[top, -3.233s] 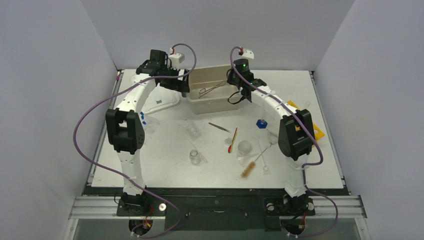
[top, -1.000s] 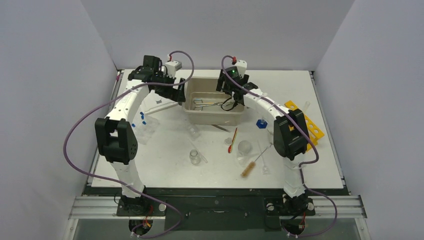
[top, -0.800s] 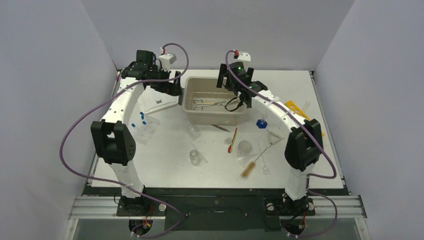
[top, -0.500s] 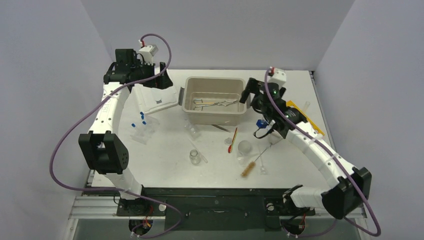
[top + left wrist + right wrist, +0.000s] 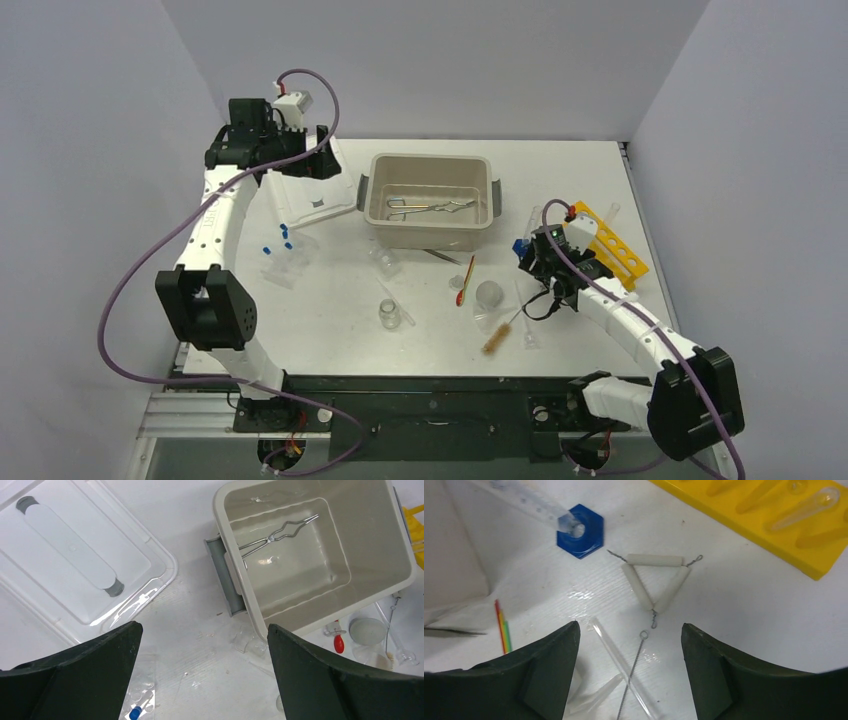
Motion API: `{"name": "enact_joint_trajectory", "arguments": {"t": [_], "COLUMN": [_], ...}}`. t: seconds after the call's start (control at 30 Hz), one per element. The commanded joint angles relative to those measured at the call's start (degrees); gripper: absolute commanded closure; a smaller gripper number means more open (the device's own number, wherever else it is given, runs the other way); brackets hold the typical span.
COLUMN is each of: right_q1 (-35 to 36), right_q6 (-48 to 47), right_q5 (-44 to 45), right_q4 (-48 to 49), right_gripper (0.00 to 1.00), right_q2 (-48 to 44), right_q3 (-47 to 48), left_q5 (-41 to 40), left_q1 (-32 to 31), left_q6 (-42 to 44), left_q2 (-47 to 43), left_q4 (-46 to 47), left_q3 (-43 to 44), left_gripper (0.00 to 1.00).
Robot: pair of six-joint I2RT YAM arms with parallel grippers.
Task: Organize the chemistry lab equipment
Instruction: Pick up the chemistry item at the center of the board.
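Note:
The metal forceps point(image 5: 430, 208) point(image 5: 272, 536) lie inside the beige tub point(image 5: 428, 238). On the table lie tweezers point(image 5: 440, 256), a green-and-red spatula point(image 5: 466, 280), a glass vial point(image 5: 388, 315), a round glass dish point(image 5: 490, 295), a brown-bristled wire brush point(image 5: 497, 338) and blue-capped tubes point(image 5: 285, 235). My right gripper point(image 5: 540, 278) point(image 5: 629, 625) hangs open above the brush's wire handle point(image 5: 631, 680) and a glass rod point(image 5: 619, 660), holding nothing. A white clay triangle point(image 5: 672, 560) lies just beyond its fingertips. My left gripper point(image 5: 322, 160) point(image 5: 202, 625) is open and empty, high above the table left of the tub.
The tub's white lid point(image 5: 310, 195) point(image 5: 70, 565) lies flat to the left of the tub. A yellow tube rack point(image 5: 612, 248) point(image 5: 744, 515) sits at the right. A blue hexagonal base with a clear cylinder point(image 5: 522, 246) point(image 5: 581, 530) lies between the tub and the rack.
My right arm has swung from the tub toward the near right and come down over the triangle and brush handle. The left arm drew back to the left and now moves only slowly.

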Motion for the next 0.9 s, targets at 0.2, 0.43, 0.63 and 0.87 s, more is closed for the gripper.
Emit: {"name": "enact_joint_trajectory", "arguments": {"t": [0.2, 0.43, 0.63, 0.87], "right_q1": [-4.12, -6.42, -7.25, -7.36], "right_q6": [-1.68, -2.45, -3.38, -3.70], "right_q5": [-2.33, -3.90, -4.11, -4.58], "right_q4": [11.02, 14.39, 14.96, 14.48], "right_gripper": [0.44, 0.51, 0.58, 0.72], "right_q2": [10.30, 16.33, 19.53, 23.30], "right_q3": [-2.34, -1.88, -0.47, 1.05], "left_q5": [-4.30, -8.85, -9.90, -9.34], "left_q1": [4.27, 4.44, 4.42, 4.43], "left_q6": [-0.67, 0.85, 1.67, 1.54], "left_q2": [-6.45, -8.70, -10.13, -8.89], "left_q4": [0.35, 0.46, 1.15, 0.66], "left_q3": [-2.08, -3.43, -5.73, -6.30], "left_gripper": [0.03, 0.03, 0.03, 0.03]}}
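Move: The chemistry item, a triangle of three pale tubes on twisted wire, lies about 3 cm ahead of the right hand, 3 cm to its right and 11 cm below. At table height too, the measuring cylinder's blue base is some 9 cm ahead and 3 cm left, and the brush's wire end about 2 cm back, straight below otherwise. The yellow rack stands some 9 cm ahead and 16 cm right. From the left hand the triangle lies about 14 cm back, 55 cm right and 27 cm lower. Downward goes the right hand, about 9 cm, easing some 3 cm forward on the way, to bring its fingertips close over the tube triangle; the fingers tip about 10 degrees further down and close from wide to roughly a third open. Touch can't be made out. The empty left hand backs off some 6 cm to its left, away from the bin, with a slight counter-clockwise turn. ##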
